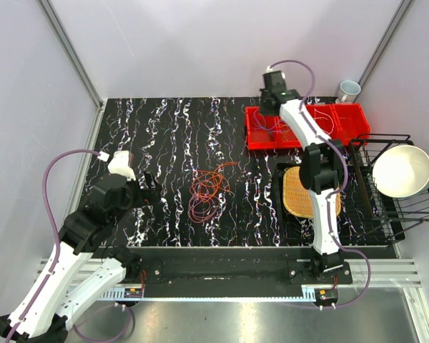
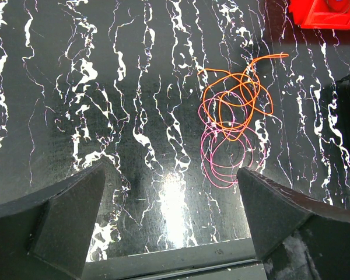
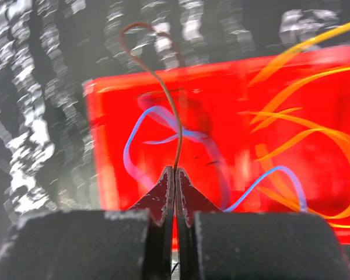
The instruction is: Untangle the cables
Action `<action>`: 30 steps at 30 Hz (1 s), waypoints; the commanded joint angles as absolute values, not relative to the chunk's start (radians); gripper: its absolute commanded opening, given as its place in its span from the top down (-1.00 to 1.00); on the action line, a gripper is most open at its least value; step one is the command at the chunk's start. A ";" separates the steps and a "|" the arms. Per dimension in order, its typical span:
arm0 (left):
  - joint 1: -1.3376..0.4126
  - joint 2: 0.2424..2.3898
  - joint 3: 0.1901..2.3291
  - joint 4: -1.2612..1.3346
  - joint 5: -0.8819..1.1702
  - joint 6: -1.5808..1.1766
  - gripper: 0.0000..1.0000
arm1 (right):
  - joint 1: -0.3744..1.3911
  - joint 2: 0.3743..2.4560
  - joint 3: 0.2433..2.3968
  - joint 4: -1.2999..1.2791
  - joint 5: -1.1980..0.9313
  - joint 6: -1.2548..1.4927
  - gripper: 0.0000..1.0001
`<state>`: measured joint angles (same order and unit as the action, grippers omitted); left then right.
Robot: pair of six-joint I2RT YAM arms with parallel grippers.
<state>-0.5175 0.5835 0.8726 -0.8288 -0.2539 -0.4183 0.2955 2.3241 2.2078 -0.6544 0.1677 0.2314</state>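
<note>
A tangle of orange-red (image 2: pixel 230 99) and pink-magenta cables (image 2: pixel 230 160) lies mid-table (image 1: pixel 209 189). My left gripper (image 2: pixel 169 221) hovers open near the table's left side (image 1: pixel 151 189), short of the tangle, nothing between its fingers (image 2: pixel 64 216). My right gripper (image 3: pixel 175 170) is over the red tray (image 3: pixel 221 93) at the back right (image 1: pixel 275 123). It is shut on a thin brownish cable (image 3: pixel 170 99) that rises from the fingertips and curls over. Blue (image 3: pixel 131 146) and yellow-orange cables (image 3: pixel 303 146) lie loose in the tray.
A woven, roughly rectangular basket sits in a black tray right of the tangle. A black wire rack (image 1: pixel 375 204) holding a white bowl (image 1: pixel 402 170) stands at the right edge. A white cup (image 1: pixel 349 90) is behind the red tray (image 1: pixel 254 139).
</note>
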 commanded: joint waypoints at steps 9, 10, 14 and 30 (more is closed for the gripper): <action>-0.509 0.598 0.861 -0.778 -0.236 -0.407 -0.97 | 0.203 2.442 2.398 -0.650 0.029 0.235 1.00; -0.509 0.600 0.859 -0.778 -0.236 -0.405 -0.97 | 0.202 2.447 2.402 -0.647 0.022 0.239 1.00; -0.506 0.610 0.862 -0.778 -0.235 -0.407 -0.97 | 0.202 2.433 2.366 -0.621 -0.061 0.284 1.00; -0.476 0.614 0.861 -0.772 -0.212 -0.402 -0.97 | 0.204 2.218 1.977 -0.428 -0.104 0.327 0.84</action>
<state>-0.4839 0.6117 0.8677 -0.8196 -0.2356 -0.4179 0.1989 2.3600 1.9514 -0.5011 -0.0837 0.3286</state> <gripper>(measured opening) 0.987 0.010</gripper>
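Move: My right hand already holds the brown cable above the red bin. Its left compartment is centred about 2 cm to my left, roughly level with me fore and aft, and some 12 cm below. The blue cable lies in the bottom there, straight beneath me. The yellow cable is one compartment over, about 9 cm to my right and 1 cm ahead, with the white cable 18 cm right. From my idle left hand, that left compartment is about 35 cm ahead, 30 cm right and 20 cm down. With my right fingers kept shut on the brown cable, I finish the swing to my right, about 5 cm and a little forward, and come part of the way back left. Then I sink some 11 cm into the left compartment while drawing back about 5 cm, tipping the fingertips farther down and lifting the hand's left side by around 10 degrees. ##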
